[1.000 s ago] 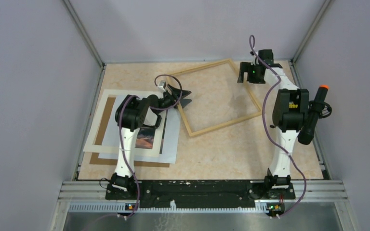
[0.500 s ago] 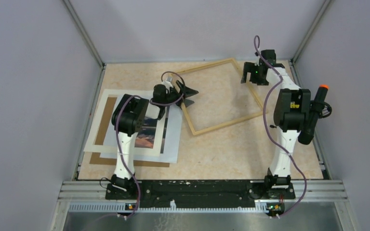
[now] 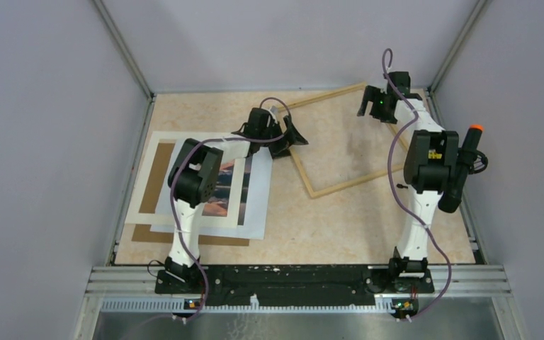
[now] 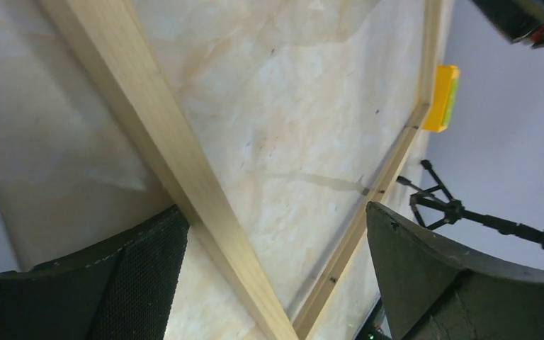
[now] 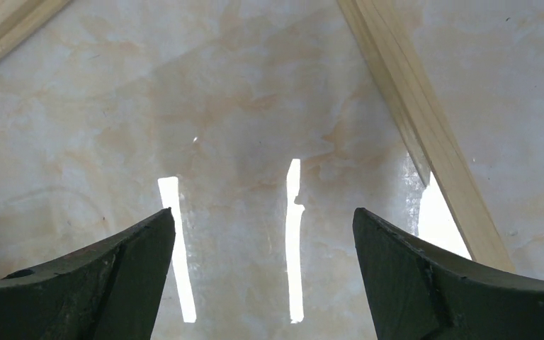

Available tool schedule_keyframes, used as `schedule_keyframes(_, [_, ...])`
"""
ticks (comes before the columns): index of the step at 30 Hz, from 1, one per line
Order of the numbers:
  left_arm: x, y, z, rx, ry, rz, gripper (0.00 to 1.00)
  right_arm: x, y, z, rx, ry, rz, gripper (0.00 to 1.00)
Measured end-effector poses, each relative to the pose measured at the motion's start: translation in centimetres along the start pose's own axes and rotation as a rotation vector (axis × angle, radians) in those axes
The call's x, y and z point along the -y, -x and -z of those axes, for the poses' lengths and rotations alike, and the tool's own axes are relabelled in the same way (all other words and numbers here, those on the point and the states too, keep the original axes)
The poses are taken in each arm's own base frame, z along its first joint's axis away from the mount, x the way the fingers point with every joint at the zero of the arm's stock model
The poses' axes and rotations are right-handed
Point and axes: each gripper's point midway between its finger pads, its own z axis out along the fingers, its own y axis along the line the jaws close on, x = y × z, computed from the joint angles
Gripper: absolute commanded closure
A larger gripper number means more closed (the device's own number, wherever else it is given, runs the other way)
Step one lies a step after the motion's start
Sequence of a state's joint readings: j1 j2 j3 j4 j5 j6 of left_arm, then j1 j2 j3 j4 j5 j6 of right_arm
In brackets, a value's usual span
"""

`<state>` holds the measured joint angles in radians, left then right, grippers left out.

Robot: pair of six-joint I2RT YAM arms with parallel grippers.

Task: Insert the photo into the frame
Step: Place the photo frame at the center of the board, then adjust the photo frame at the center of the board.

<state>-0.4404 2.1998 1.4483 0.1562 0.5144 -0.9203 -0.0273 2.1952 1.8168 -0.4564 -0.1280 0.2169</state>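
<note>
The frame (image 3: 354, 180), thin light wood, lies tilted on the table at centre right. My left gripper (image 3: 287, 134) is open over its left rail. In the left wrist view that rail (image 4: 177, 163) runs between the wide-apart fingers, close against the left finger (image 4: 113, 283). My right gripper (image 3: 379, 106) hangs open above the frame's far right corner, with nothing between its fingers (image 5: 453, 283) and a rail (image 5: 425, 142) beside them. The photo (image 3: 221, 198), orange-pink and dark, lies at the left on a white mat (image 3: 149, 184), partly hidden by my left arm.
A brown backing board (image 3: 157, 166) shows under the mat, with a pale sheet (image 3: 255, 209) beside them. An orange-tipped cylinder stands to the right of the right arm. A yellow block (image 4: 443, 99) sits beyond the frame's right rail. Walls close the table on three sides.
The frame has slid to the right along with my left gripper, which stretched out and opened a little wider. My right gripper drifted slightly right and back.
</note>
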Motion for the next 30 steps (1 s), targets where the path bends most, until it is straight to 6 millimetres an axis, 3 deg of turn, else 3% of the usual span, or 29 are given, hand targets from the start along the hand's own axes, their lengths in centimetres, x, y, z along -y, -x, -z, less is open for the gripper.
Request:
schedule_keyframes(7, [-1.4, -0.5, 2.1, -0.061, 0.077, -0.062, 0.02, -0.3, 2.2, -1.7, 0.051, 0.0, -0.016, 0.08])
schedule_keyframes(12, [-2.5, -1.0, 4.1, -0.085, 0.112, -0.102, 0.02, -1.1, 6.3, -4.1, 0.142, 0.016, -0.027, 0.09])
schedule_keyframes(15, [-2.8, -1.5, 4.9, -0.108, 0.11, -0.109, 0.02, -1.6, 7.8, -5.2, 0.184, 0.028, -0.035, 0.09])
schedule_keyframes(24, [-2.1, -3.7, 5.2, -0.19, 0.051, -0.133, 0.02, -4.4, 8.8, -9.0, 0.249, 0.086, -0.036, 0.09])
schedule_keyframes(30, [-1.9, -4.4, 5.3, -0.223, 0.033, -0.154, 0.02, -3.8, 8.1, -11.7, 0.255, 0.064, -0.078, 0.1])
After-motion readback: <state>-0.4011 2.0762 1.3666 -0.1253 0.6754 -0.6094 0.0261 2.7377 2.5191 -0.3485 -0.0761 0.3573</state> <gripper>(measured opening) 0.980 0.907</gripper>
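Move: About 18 cm ahead of the right hand, almost in line with it and 6 cm lower, is the photo frame's far right corner; the right rail's middle lies some 5 cm to its right and 3 cm back, the yellow box roughly 19 cm right and 14 cm back. For the left hand, right beside the left rail, the frame's near corner is about 15 cm back, 5 cm right and 3 cm lower; the photo lies some 25 cm left and 13 cm back. Reaching forward about 14 cm over the inside of the frame, the open right hand heads for its far corner, drifts 3 cm left and finally sinks, its fingers tipping up towards forward some 15 degrees. The left hand, also open, comes free of the left rail and goes back about 6 cm and left towards the near corner, turning clockwise. ##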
